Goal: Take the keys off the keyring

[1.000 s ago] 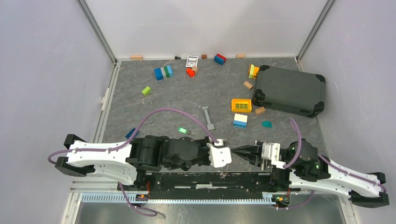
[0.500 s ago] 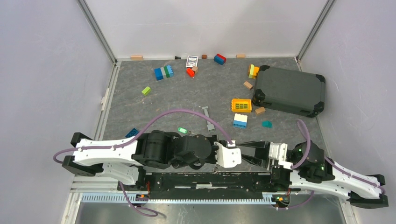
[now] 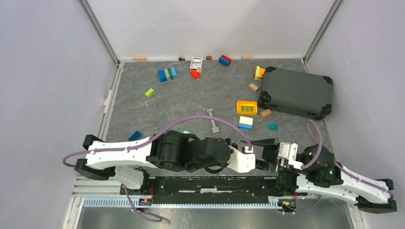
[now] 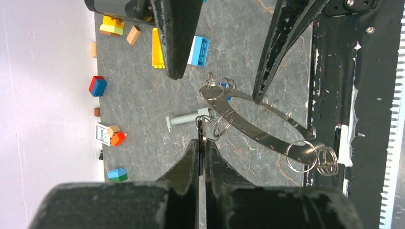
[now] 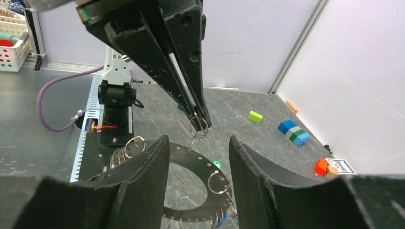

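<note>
My left gripper (image 4: 202,140) is shut on a thin silver keyring (image 5: 198,125) at its fingertips. That ring holds up by a small metal link a dark, perforated curved band (image 4: 260,133), which carries more wire rings (image 4: 302,153). My right gripper (image 5: 198,140) faces the left one with its jaws open, one finger on each side of the band and nothing pinched. A green-headed key (image 5: 217,164) lies on the table beneath the band. In the top view both grippers meet near the front rail (image 3: 215,183).
A grey metal bar (image 3: 213,121), a yellow grid block (image 3: 247,107) and a blue-and-white brick (image 3: 245,123) lie just beyond the grippers. A dark case (image 3: 296,92) sits at the right. Loose bricks (image 3: 167,74) are scattered along the back.
My right gripper has gone from shut to open. Both arms have shifted to the right along the front rail. The left gripper has stayed shut.
</note>
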`<act>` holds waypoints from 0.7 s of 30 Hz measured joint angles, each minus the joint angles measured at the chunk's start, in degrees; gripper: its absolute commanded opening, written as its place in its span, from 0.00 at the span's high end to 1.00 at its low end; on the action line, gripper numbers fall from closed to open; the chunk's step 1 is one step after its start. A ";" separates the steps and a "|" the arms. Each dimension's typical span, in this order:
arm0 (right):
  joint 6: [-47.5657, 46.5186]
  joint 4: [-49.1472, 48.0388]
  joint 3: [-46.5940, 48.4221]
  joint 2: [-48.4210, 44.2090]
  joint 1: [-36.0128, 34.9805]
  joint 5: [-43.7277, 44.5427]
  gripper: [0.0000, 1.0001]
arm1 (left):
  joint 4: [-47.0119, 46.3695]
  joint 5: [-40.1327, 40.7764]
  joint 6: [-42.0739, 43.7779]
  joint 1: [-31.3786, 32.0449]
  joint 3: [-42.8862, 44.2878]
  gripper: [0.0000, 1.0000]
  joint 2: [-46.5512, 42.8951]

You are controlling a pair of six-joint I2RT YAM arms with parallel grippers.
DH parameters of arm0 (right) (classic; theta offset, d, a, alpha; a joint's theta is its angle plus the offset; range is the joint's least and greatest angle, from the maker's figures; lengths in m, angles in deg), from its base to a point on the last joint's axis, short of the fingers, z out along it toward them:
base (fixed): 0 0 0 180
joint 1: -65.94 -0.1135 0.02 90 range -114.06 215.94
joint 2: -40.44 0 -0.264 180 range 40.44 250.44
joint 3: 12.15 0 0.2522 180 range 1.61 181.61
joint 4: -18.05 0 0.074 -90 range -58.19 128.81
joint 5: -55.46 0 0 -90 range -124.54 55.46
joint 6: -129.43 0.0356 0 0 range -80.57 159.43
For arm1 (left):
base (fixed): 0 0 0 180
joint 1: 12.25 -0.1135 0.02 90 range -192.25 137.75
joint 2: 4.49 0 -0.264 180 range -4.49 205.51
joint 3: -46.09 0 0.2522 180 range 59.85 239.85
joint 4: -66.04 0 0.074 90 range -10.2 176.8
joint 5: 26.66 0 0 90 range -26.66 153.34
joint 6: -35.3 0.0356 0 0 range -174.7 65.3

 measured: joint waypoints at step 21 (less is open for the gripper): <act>0.13 -6.32 -0.57 8.57 -0.02 -2.16 0.78 | 2.78 -4.83 2.89 0.74 1.20 0.98 0.55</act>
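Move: The small ring pinched in the left fingertips is the right hand's aim. It lies about 4 cm to the right hand's left, 1 cm ahead and nearly level; from the left hand point it is about 1 cm to the right and 1 cm below. From the right hand, the big keyring's middle hangs some 6 cm left, 2 cm back and 5 cm below, and its front loose ring is roughly 3 cm left, 2 cm ahead and 4 cm below. Still pinching the small ring, the left hand eases about 1.5 cm back towards the base, turning a few degrees clockwise. The right hand reaches some 3.5 cm left to it, dipping about 1 cm late on, its spread fingers coming around the left fingertips and narrowing from about half open to a third, without yet clamping. ##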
